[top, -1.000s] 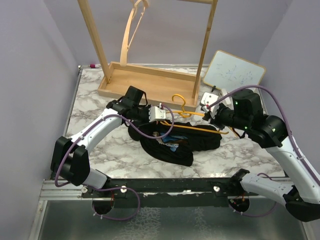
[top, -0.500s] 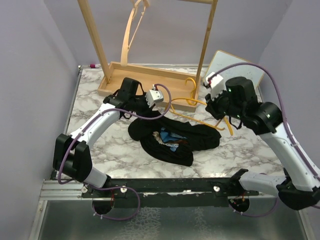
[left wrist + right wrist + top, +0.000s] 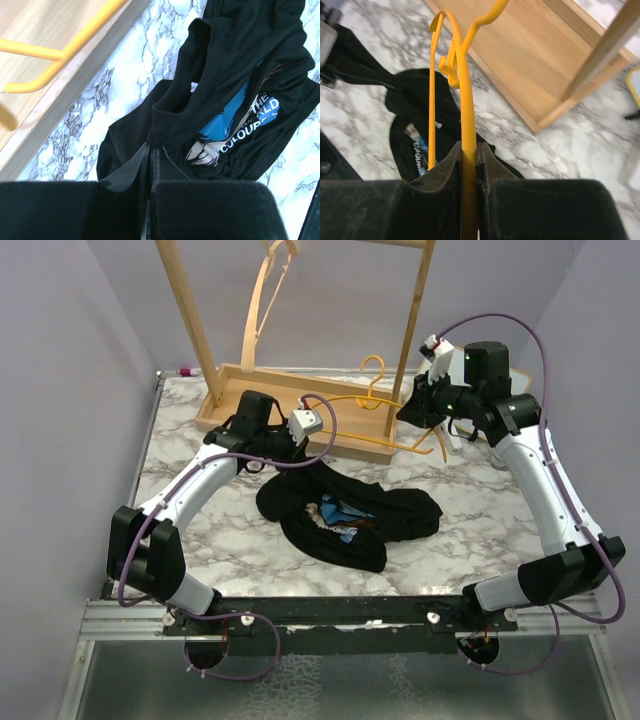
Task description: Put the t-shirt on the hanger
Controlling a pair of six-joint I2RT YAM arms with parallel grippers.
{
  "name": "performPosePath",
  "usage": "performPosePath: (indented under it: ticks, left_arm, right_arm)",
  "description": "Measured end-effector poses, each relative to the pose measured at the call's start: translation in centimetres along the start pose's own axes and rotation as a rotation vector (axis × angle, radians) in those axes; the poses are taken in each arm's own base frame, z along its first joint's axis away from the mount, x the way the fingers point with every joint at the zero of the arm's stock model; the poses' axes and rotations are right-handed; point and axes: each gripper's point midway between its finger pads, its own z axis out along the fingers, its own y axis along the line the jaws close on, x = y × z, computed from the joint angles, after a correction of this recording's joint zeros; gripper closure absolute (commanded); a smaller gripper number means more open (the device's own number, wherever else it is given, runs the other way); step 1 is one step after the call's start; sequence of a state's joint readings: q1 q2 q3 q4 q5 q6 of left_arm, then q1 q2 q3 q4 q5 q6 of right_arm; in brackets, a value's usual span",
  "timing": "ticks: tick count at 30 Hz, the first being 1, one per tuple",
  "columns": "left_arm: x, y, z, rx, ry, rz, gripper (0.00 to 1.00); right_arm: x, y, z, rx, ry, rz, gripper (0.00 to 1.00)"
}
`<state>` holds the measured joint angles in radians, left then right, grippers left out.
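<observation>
The black t-shirt [image 3: 350, 515] lies crumpled on the marble table, its blue and white print facing up. My left gripper [image 3: 283, 458] is shut on a fold of the t-shirt's edge, seen in the left wrist view [image 3: 150, 149], where the shirt [image 3: 235, 75] hangs from the fingers. My right gripper [image 3: 418, 418] is shut on the yellow hanger [image 3: 372, 403] and holds it in the air above the rack's base, behind the shirt. In the right wrist view the hanger [image 3: 466, 100] runs straight out from the gripper [image 3: 469, 147], over the shirt [image 3: 405, 105].
A wooden rack stands at the back, its base tray [image 3: 260, 405] just behind the shirt and under the hanger. A pale wooden hanger [image 3: 262, 300] hangs on it. The rack's right post [image 3: 412, 330] is close to my right gripper. A pink marker [image 3: 185, 370] lies far left.
My right gripper has carried the yellow hanger back from above the shirt to over the rack's base. My left gripper has pulled back a little with the shirt's edge.
</observation>
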<state>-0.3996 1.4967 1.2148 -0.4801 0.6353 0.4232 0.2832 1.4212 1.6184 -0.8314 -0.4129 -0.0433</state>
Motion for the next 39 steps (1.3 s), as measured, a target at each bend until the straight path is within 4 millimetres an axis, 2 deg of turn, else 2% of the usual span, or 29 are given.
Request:
performPosePath:
  ticks: [3,8,13,18,26,33,39]
  left_arm:
    - [0.7,0.7,-0.3,-0.012,0.005,0.002,1.00]
    - [3.0,2.5,-1.5,-0.045,0.035,0.023,1.00]
    - [4.8,3.3,-3.0,-0.066,0.062,0.089,1.00]
    - [4.8,2.9,-3.3,-0.042,0.064,0.169,1.00]
    - [4.0,1.8,-3.6,-0.005,0.042,0.274,1.00]
    - [3.4,1.0,-3.9,0.015,0.023,0.324,1.00]
    - [3.9,0.7,-3.8,0.026,0.028,0.326,1.00]
  right_arm:
    - [-0.2,0.2,0.5,-0.108,-0.033,0.035,0.99]
    - [1.1,0.1,0.6,-0.202,-0.047,0.062,0.99]
    - [1.5,1.1,-0.2,-0.249,-0.066,-0.021,0.99]
    - [2.5,1.7,-1.2,-0.262,-0.085,-0.125,0.99]
    - [4.5,1.3,-0.4,-0.282,-0.079,-0.280,0.99]
    - [3.8,0.8,-1.6,-0.223,-0.111,-0.407,0.99]
    - [3.5,1.2,-3.8,-0.180,-0.129,-0.499,0.99]
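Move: The left hand grips a corner of the black t-shirt; the hanger's free end hangs about 6 cm ahead of it, 2 cm to its right and 5 cm higher. The rest of the t-shirt lies some 8 cm back, 11 cm right and 15 cm below, with the wooden box about 18 cm straight ahead and 14 cm down. From the right hand, which holds the hanger, the gripped corner is about 23 cm left, 4 cm back and 11 cm lower. Keeping its shut fingers on the t-shirt's corner, the left hand sweeps some 6 cm left, away from the hanger's free end, dipping slightly on the way, then eases back and partly up again as it turns clockwise about 10 degrees, dragging the cloth along. The right hand keeps its grip on the hanger and draws back about 5 cm and a little right, sinking some 3 cm before mostly rising again, while it turns counter-clockwise and tips its fingers upward. ##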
